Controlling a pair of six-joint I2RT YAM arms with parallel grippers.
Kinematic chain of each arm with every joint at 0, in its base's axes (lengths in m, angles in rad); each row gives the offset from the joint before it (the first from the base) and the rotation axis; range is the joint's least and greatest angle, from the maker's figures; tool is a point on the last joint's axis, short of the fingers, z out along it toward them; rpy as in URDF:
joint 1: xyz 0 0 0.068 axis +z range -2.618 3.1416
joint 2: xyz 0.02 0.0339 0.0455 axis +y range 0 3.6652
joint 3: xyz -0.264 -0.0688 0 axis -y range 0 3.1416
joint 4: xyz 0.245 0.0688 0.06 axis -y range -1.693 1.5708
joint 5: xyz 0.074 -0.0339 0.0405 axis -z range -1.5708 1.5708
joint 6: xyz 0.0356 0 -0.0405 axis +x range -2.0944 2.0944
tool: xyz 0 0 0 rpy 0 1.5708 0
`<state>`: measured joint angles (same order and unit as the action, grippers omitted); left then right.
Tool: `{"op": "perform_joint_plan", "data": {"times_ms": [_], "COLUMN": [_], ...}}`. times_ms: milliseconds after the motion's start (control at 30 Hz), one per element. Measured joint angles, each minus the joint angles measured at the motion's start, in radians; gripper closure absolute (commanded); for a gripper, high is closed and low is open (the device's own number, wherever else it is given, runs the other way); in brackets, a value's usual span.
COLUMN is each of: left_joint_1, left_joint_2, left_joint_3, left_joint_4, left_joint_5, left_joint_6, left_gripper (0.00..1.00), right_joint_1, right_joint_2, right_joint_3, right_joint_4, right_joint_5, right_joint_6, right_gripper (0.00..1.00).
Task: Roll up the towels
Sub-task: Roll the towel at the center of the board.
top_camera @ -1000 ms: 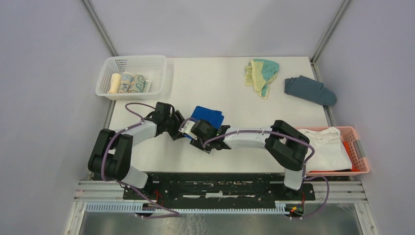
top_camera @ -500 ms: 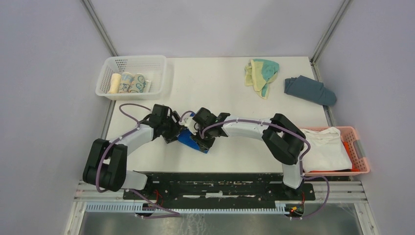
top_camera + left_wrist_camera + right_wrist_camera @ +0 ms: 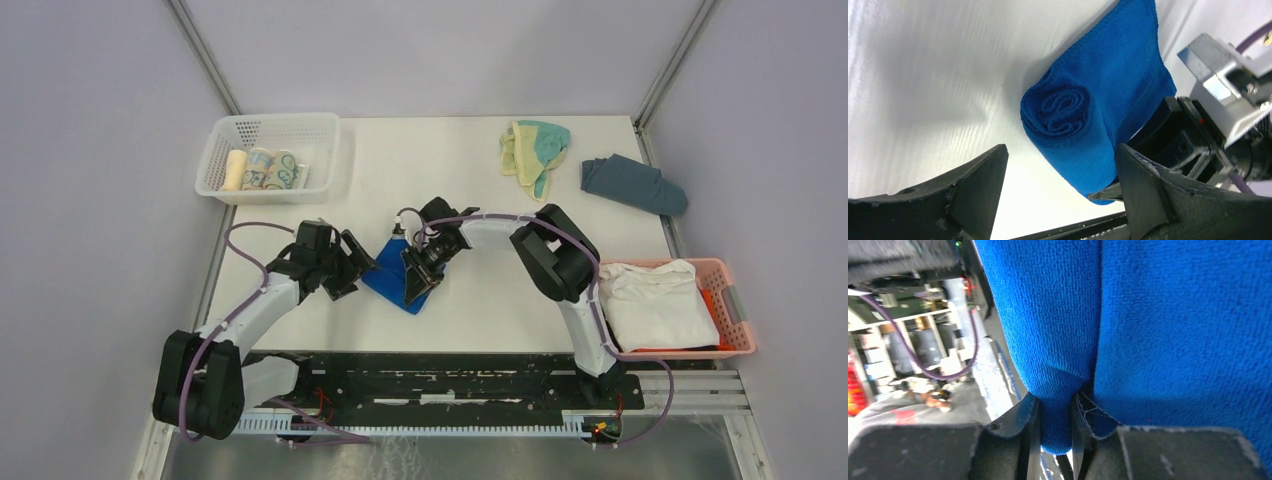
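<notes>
The blue towel point(image 3: 392, 282) lies rolled on the table's middle; its spiral end point(image 3: 1063, 107) faces the left wrist camera. My left gripper point(image 3: 352, 266) is open just left of the roll, its fingers point(image 3: 983, 175) apart on either side of the roll's near end without touching it. From the right, my right gripper point(image 3: 417, 272) is shut on a fold of the blue towel point(image 3: 1158, 315), which is pinched between its fingers point(image 3: 1029, 425). The pale yellow and teal towel point(image 3: 535, 150) lies crumpled at the back right, far from both grippers.
A white basket point(image 3: 275, 120) at the back left holds rolled towels. A slate grey-blue cloth point(image 3: 633, 183) lies at the back right. At the right edge, a pink basket point(image 3: 738, 318) holds a white cloth point(image 3: 655, 305).
The right gripper shut on the blue towel and swung it toward the near left. The left gripper opened wider and drew back to the left, off the towel.
</notes>
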<state>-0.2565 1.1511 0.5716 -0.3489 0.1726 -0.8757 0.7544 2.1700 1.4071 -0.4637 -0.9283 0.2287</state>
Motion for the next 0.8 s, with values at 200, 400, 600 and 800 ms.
{"op": "perform_joint_plan", "data": {"times_ms": [200,400,600,800], "left_joint_1": [0.000,0.000,0.002,0.002], "left_joint_2": [0.043,0.136,0.214,0.271], "left_joint_3": [-0.023,-0.023,-0.020,0.006], "left_joint_4": [0.043,0.121,0.184,0.202], "left_joint_5": [0.059,0.094,0.122,0.145], "left_joint_6": [-0.026,-0.030,-0.034,-0.033], "left_gripper": [0.16,0.21,0.33,0.37], "right_joint_1": [-0.042,-0.051,-0.050,-0.048], "right_joint_2": [0.060,0.076,0.056,-0.078], "right_joint_3": [-0.003,-0.003,-0.018,-0.100], "right_joint_4": [0.043,0.049,0.056,0.064], "right_joint_5": [-0.122,-0.148,-0.122,0.060], "right_joint_6": [0.102,0.132,0.148,0.132], "right_gripper": [0.79,0.70,0.55,0.42]}}
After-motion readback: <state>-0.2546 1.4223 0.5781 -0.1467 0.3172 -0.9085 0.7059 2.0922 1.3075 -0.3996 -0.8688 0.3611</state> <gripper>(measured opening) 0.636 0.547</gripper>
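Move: Ahead of the left hand by only about 1 cm, 3 cm to its right and 4 cm lower, is the open left end of the blue towel roll; the still flat tail of the towel spreads some 4 cm ahead and 11 cm right of this hand. From the right hand, which already pinches the roll near its right end, that left end is roughly 8 cm left and 4 cm ahead, the flat tail about 8 cm straight ahead and slightly lower. Coming down about 4 cm and some 3 cm to the right, the left hand brings its open fingers astride the roll's left end, then narrows them onto its sides. The right hand keeps its pinch and twists on about 10 degrees in the forward-rolling sense, then opens its fingers, turns back and eases about 2 cm to the right and a little forward, the roll still between them. ##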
